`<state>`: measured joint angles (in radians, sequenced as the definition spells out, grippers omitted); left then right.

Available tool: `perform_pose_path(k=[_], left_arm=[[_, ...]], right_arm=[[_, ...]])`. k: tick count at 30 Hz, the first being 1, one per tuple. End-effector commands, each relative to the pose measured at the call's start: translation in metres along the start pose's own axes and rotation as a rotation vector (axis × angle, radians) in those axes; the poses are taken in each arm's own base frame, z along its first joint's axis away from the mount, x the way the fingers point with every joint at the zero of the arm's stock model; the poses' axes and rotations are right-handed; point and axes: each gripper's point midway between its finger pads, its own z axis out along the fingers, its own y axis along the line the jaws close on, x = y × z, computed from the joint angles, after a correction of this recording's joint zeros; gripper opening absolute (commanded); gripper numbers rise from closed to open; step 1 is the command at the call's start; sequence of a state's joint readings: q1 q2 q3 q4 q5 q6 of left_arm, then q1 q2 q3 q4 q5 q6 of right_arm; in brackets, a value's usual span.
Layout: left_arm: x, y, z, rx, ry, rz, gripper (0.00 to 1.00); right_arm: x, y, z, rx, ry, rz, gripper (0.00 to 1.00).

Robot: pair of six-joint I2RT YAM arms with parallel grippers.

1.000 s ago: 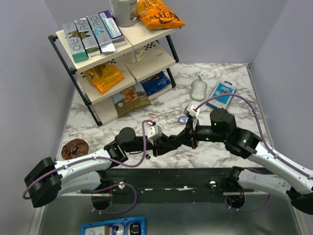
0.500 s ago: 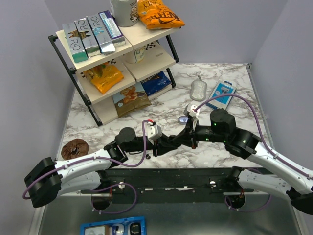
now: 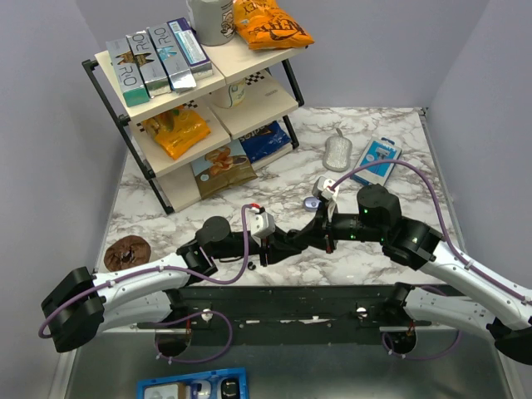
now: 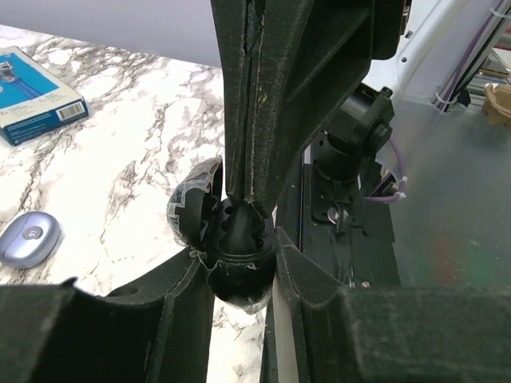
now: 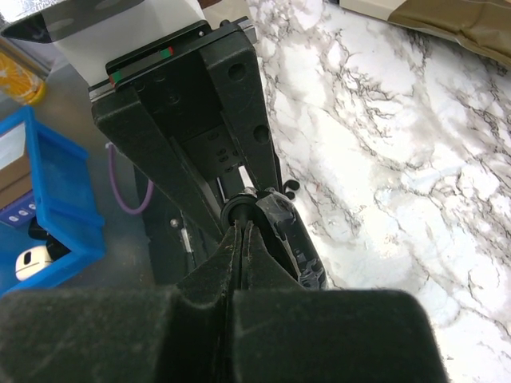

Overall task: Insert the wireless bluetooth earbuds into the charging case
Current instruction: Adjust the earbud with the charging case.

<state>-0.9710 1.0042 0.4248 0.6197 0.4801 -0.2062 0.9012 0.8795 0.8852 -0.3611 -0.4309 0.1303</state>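
My left gripper [image 4: 242,281] is shut on the black charging case [image 4: 238,275], held well above the marble table with its lid [image 4: 194,203] swung open. From above, my right gripper [image 4: 239,199] is shut, its tips pushed down into the open case. In the right wrist view the shut tips [image 5: 243,223] touch the case [image 5: 297,239] at its rim. Whether an earbud is pinched there is hidden. A tiny black piece [image 5: 290,188] lies on the marble beside the case. In the top view both grippers meet at the case [image 3: 293,239].
A lilac-grey pod [image 4: 28,239] and a blue box [image 4: 36,96] lie on the marble beyond the case. A three-tier shelf [image 3: 112,100] of snacks stands at the back left. A clear oval item [image 3: 337,152] and a brown disc [image 3: 127,249] also lie there. A blue bin [image 5: 56,199] sits below the table's near edge.
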Motion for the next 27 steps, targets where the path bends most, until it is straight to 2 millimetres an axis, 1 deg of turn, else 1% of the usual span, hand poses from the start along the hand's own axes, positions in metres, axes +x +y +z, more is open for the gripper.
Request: perform_pose_path(k=[1,2,5,9,11,14,15,18,22,26,27], left_arm=[[-0.014,0.016,0.000,-0.078,-0.059,0.043,0.00],[-0.014,0.016,0.000,-0.079,-0.061,0.045,0.00],[-0.015,0.016,0.000,-0.077,-0.062,0.046,0.00],[-0.018,0.015,0.000,-0.077,-0.074,0.052,0.00],[-0.019,0.016,0.000,-0.078,-0.076,0.054,0.00],[-0.021,0.015,0.000,-0.079,-0.080,0.057,0.00],[-0.021,0.016,0.000,-0.081,-0.080,0.059,0.00],[-0.019,0.016,0.000,-0.081,-0.076,0.054,0.00],[-0.016,0.016,-0.001,-0.078,-0.078,0.046,0.00],[-0.015,0.015,-0.002,-0.079,-0.079,0.040,0.00],[-0.014,0.015,-0.002,-0.079,-0.077,0.039,0.00]], right_arm=[[0.012,0.023,-0.006,-0.109,0.053,0.016,0.07],[0.011,0.022,-0.006,-0.106,0.050,0.015,0.11],[0.012,0.022,-0.006,-0.106,0.052,0.016,0.15],[0.017,0.020,-0.004,-0.100,0.073,0.025,0.16],[0.017,0.020,-0.004,-0.097,0.073,0.025,0.18],[0.012,0.020,-0.006,-0.089,0.053,0.024,0.31],[0.009,0.017,-0.007,-0.072,0.043,0.021,0.39],[-0.001,0.014,-0.010,-0.034,0.003,0.017,0.48],[-0.011,0.009,-0.013,0.007,-0.034,0.021,0.49],[-0.026,0.003,-0.022,0.070,-0.099,0.022,0.49],[-0.029,-0.002,-0.024,0.104,-0.116,0.025,0.42]])
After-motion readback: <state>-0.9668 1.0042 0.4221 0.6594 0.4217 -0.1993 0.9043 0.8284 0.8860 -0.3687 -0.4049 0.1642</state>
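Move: The earbud stands in a well of the open black charging case held by the left hand, about 2 cm left of the right hand and 1 cm below it, level fore and aft; it is some 2 cm right of the left hand and 1 cm above it. From the right hand, the pale case lies roughly 8 cm ahead, 5 cm right; the small black pieces about 8 cm back, 11 cm left; both some 18 cm below. The right fingers open halfway off the earbud and rise about 1.5 cm; left keeps holding the case. ##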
